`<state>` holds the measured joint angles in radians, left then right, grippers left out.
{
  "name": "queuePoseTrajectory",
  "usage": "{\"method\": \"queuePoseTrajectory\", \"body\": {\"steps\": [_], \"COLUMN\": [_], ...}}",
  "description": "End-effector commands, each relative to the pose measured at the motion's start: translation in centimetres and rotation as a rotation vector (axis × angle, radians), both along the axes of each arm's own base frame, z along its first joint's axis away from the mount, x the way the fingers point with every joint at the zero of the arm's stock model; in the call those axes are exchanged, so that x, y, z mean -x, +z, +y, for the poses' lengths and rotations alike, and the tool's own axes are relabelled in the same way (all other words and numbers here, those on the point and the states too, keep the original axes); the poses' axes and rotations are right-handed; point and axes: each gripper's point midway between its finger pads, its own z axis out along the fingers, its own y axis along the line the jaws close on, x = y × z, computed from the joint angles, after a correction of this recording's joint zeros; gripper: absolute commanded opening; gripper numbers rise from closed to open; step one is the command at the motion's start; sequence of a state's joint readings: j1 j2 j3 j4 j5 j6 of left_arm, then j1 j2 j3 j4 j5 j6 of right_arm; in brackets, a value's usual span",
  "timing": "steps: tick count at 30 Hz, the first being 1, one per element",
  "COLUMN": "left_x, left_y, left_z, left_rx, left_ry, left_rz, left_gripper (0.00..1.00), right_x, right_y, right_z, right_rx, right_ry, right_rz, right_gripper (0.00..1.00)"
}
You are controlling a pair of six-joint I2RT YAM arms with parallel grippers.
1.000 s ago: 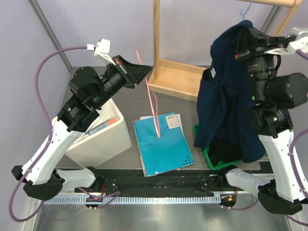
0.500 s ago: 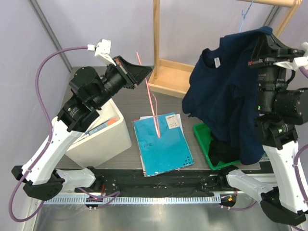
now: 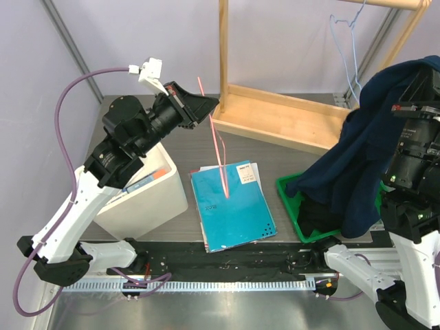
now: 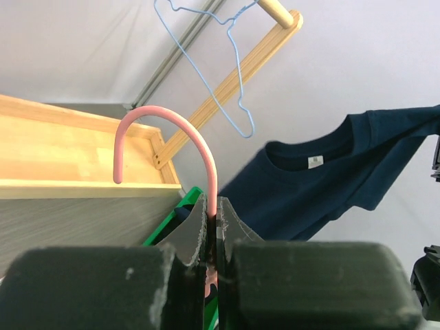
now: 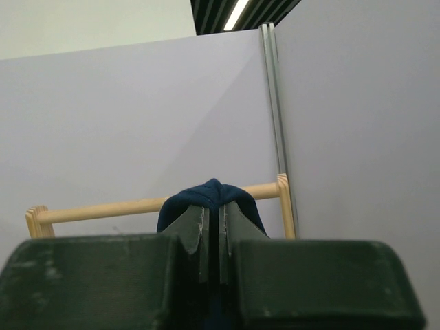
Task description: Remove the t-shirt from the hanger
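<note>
The navy t-shirt [image 3: 354, 168] hangs from my right gripper [image 3: 427, 72] at the far right, its lower part draping into the green bin [image 3: 292, 196]. That gripper [image 5: 213, 218] is shut on a fold of the shirt [image 5: 210, 194]. The blue wire hanger [image 3: 348, 45] hangs bare on the wooden rail [image 3: 392, 3]. My left gripper [image 3: 208, 104] is raised at the left. It is shut on a pink plastic hanger [image 3: 218, 148]. In the left wrist view the left gripper [image 4: 212, 206] grips the pink hanger [image 4: 199, 141]. The blue hanger [image 4: 230, 65] and the shirt [image 4: 330, 179] lie beyond.
The wooden rack base [image 3: 275, 117] and its upright post [image 3: 223, 48] stand at the back middle. A teal notebook [image 3: 234, 206] lies at the front middle. A white box [image 3: 151, 189] sits under the left arm.
My right gripper has moved right and to the front with the t-shirt. The shirt has come off the blue wire hanger, which now hangs bare. The left arm has barely moved.
</note>
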<state>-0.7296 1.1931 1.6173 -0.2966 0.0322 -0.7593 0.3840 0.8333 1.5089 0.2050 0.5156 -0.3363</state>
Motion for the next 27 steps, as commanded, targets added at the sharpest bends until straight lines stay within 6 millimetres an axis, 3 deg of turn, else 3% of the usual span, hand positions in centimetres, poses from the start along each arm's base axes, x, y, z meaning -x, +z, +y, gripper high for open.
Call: {"method": "queuePoseTrajectory", "body": {"steps": [1,7,11,12,20,27], "left_x": [0.6,0.7,0.9,0.9,0.9,1.1], "left_y": [1.3,1.1,1.0,1.0,0.3,0.1], "left_z": [0.2,0.2,0.2,0.2,-0.2,0.0], "left_rx": [0.04,0.041,0.042,0.041,0.037,0.036], "left_ry": [-0.021,-0.028,-0.029,-0.029,-0.046,-0.047], "left_rz": [-0.031,-0.026,-0.027,-0.026,-0.023,-0.03], "left_gripper": [0.0,0.0,0.0,0.0,0.0,0.0], "right_x": [1.4,3.1,3.9,5.0,6.0,6.8], "right_y": [0.5,-1.1,-3.9,-4.5,-13.6,-20.8], "right_z": [-1.3,-4.0,-5.9,-6.5,-9.2,-9.7], "right_rx": [-0.031,-0.142,-0.208,-0.242,-0.395,-0.577], "right_ry": [-0.049,-0.128,-0.211,-0.214,-0.353,-0.377], "right_rz": [-0.032,-0.012,0.055,0.047,0.24,0.387], "right_gripper": [0.01,0.01,0.01,0.01,0.01,0.01]}}
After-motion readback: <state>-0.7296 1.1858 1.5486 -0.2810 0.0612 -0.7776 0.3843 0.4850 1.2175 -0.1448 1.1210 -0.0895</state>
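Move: The right hand holds the navy t-shirt, its lower part already over the green tray, whose middle is about 6 cm ahead, 2 cm to the right and 62 cm below. The blue hanger hangs some 30 cm ahead, straight out and about 20 cm lower; the blue folder lies 31 cm to the left and 5 cm ahead, 64 cm down. From the left hand, the tray is about 38 cm right, level with it, 49 cm below. Still pinching the t-shirt, the right hand lowers about 16 cm, swinging right and back, its fingers tipping down. ##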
